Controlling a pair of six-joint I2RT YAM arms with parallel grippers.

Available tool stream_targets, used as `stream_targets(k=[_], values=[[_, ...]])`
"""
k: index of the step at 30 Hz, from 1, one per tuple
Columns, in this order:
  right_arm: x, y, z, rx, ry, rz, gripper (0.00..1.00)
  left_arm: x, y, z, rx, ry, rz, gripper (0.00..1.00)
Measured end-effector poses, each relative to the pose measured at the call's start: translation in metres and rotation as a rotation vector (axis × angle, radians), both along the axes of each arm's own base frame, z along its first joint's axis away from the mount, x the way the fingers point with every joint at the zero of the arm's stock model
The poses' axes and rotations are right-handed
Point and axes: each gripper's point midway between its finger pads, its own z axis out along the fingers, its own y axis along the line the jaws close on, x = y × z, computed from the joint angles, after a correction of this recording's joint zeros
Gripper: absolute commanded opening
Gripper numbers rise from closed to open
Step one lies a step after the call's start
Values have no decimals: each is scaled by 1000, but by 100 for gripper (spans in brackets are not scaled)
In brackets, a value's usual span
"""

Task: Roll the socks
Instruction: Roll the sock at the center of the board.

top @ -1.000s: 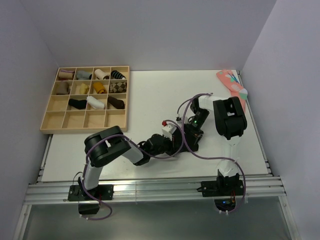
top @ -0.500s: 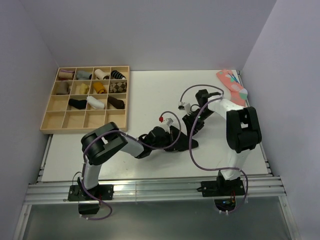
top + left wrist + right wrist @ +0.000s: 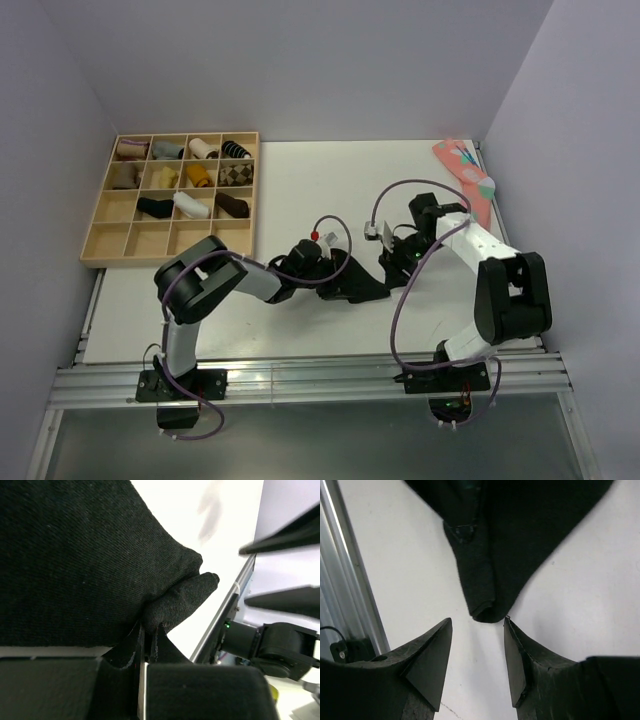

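Observation:
A black sock [image 3: 372, 289] lies in the middle of the white table. The left wrist view is filled with its knit [image 3: 75, 555], and my left gripper [image 3: 149, 635] is shut on a pinched fold at its edge. From above, that gripper [image 3: 345, 280] sits at the sock's left end. My right gripper [image 3: 392, 262] is just right of the sock and open. In the right wrist view its fingertips [image 3: 477, 625] flank bare table, and the sock's narrow end [image 3: 482, 605] lies just beyond them, untouched. Only this one black sock lies loose on the table.
A wooden divided tray [image 3: 100, 250] holding several rolled sock bundles stands at the back left. A pink spotted sock [image 3: 465, 170] lies at the back right corner. The metal rail [image 3: 300, 375] runs along the near edge, and walls close both sides.
My right gripper has opened, let go of the sock and moved up. The left gripper, still shut on the sock, has shifted slightly left.

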Motion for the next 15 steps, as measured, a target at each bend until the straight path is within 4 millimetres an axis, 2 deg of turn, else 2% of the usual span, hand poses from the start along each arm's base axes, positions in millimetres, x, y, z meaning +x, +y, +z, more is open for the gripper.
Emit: stream_targets(k=[6, 15], values=[[-11, 5, 6, 36, -72, 101, 55, 0, -1, -1, -4, 77, -36, 0], [-48, 24, -24, -5, -131, 277, 55, 0, -4, -1, 0, 162, -83, 0]])
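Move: The black sock's free right end lies about 4 cm to the right hand's left, some 1 cm back and 6 cm below it. The folded part pinched by the left fingers is roughly 15 cm to the right hand's left, about level fore and aft and 5 cm lower. The coral patterned sock is some 25 cm farther out and 18 cm to the right. From the left hand, the free end is about 11 cm to its right, level fore and aft, 1 cm lower. Back towards the robot by about 5 cm, then also leftward and down some 2.5 cm each, the open right gripper swings in above the near side of the black sock's free end, turning roughly 15 degrees counter-clockwise, its fingers still apart. The left hand stays in place and keeps its pinch on the folded sock, turning only about 10 degrees. ##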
